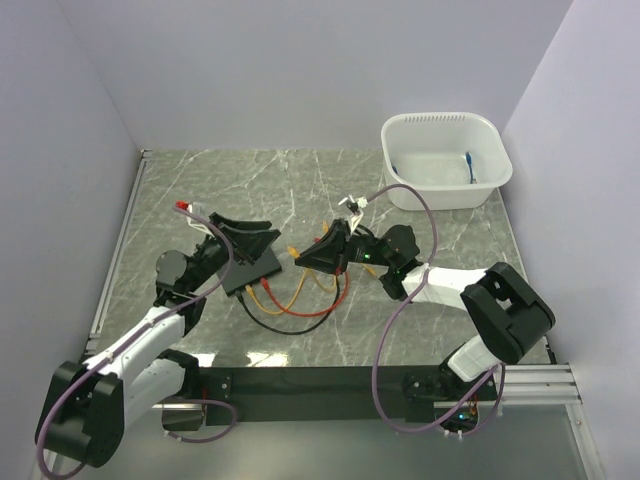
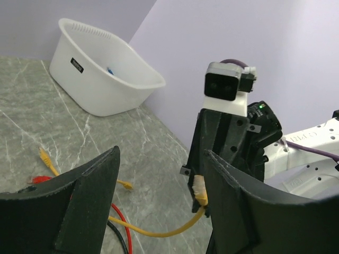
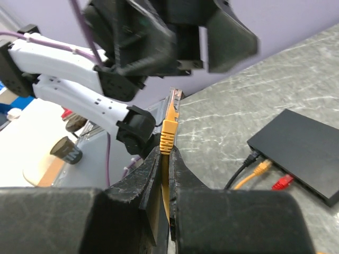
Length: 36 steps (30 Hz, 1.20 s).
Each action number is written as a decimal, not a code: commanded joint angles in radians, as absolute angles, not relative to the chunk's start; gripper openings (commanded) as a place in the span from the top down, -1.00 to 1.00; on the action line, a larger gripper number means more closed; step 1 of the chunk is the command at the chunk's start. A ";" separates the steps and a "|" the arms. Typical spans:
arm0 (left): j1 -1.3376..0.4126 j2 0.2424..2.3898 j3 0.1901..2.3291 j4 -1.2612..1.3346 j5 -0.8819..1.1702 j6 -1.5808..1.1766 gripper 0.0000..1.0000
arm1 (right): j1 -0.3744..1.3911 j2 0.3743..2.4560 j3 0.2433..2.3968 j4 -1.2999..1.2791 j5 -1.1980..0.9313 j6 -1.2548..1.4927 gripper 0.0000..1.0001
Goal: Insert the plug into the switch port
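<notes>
The yellow plug (image 3: 168, 131) sticks up from my right gripper (image 3: 167, 154), whose jaws are shut on the cable's boot. From above, that gripper (image 1: 312, 256) hovers just right of the flat black switch (image 1: 256, 268), with the plug (image 1: 296, 252) pointing left. The switch port side (image 3: 269, 165) holds black, orange and red plugs. My left gripper (image 1: 262, 238) is open above the switch's far corner. In the left wrist view its fingers (image 2: 90, 203) stand wide apart, and the held plug (image 2: 199, 189) shows between them with nothing gripped.
A white tub (image 1: 445, 160) with a blue item inside stands at the back right. Yellow, red and black cables (image 1: 292, 302) loop on the marble table in front of the switch. A loose yellow plug (image 2: 45, 156) lies on the table.
</notes>
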<state>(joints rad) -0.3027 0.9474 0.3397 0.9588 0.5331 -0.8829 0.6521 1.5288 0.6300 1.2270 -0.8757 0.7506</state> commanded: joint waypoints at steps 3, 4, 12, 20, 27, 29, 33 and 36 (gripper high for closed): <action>-0.311 1.015 0.328 1.107 0.581 -0.931 -0.38 | 0.650 1.522 0.680 1.296 -0.904 0.772 1.00; -0.317 1.029 0.331 1.130 0.583 -0.943 -0.37 | 0.650 1.520 0.684 1.284 -0.904 0.770 1.00; -0.367 1.032 0.348 1.117 0.546 -0.925 -0.35 | 0.650 1.520 0.692 1.243 -0.897 0.746 1.00; -0.403 1.039 0.348 1.118 0.528 -0.923 -0.30 | 0.652 1.523 0.696 1.230 -0.891 0.741 1.00; -0.426 1.023 0.353 1.092 0.508 -0.910 -0.05 | 0.649 1.528 0.695 1.227 -0.890 0.741 1.00; -0.428 1.012 0.357 1.078 0.506 -0.904 0.19 | 0.649 1.525 0.695 1.224 -0.885 0.738 1.00; -0.433 1.009 0.370 1.051 0.505 -0.894 0.99 | 0.647 1.522 0.693 1.218 -0.884 0.732 1.00; -0.436 1.019 0.368 1.042 0.506 -0.885 0.99 | 0.646 1.523 0.692 1.220 -0.882 0.732 1.00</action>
<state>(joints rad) -0.4347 1.0199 0.3382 1.0481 0.5251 -0.9245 0.6506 1.5295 0.6548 1.1748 -0.8749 0.7418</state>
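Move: The yellow plug sticks out of the right hand's fingertips, about 2 cm left, 1 cm ahead and 1 cm above its hand point. From the open left hand it lies some 5 cm right, 3 cm back and 1 cm lower. The black switch is on the table about 22 cm below the left hand, roughly 3 cm ahead and 6 cm left; the red plug in its near edge is about 3 cm left and 1 cm back. Left hand slides about 4 cm right and back, then pinches the yellow plug's tip; right keeps its hold. ##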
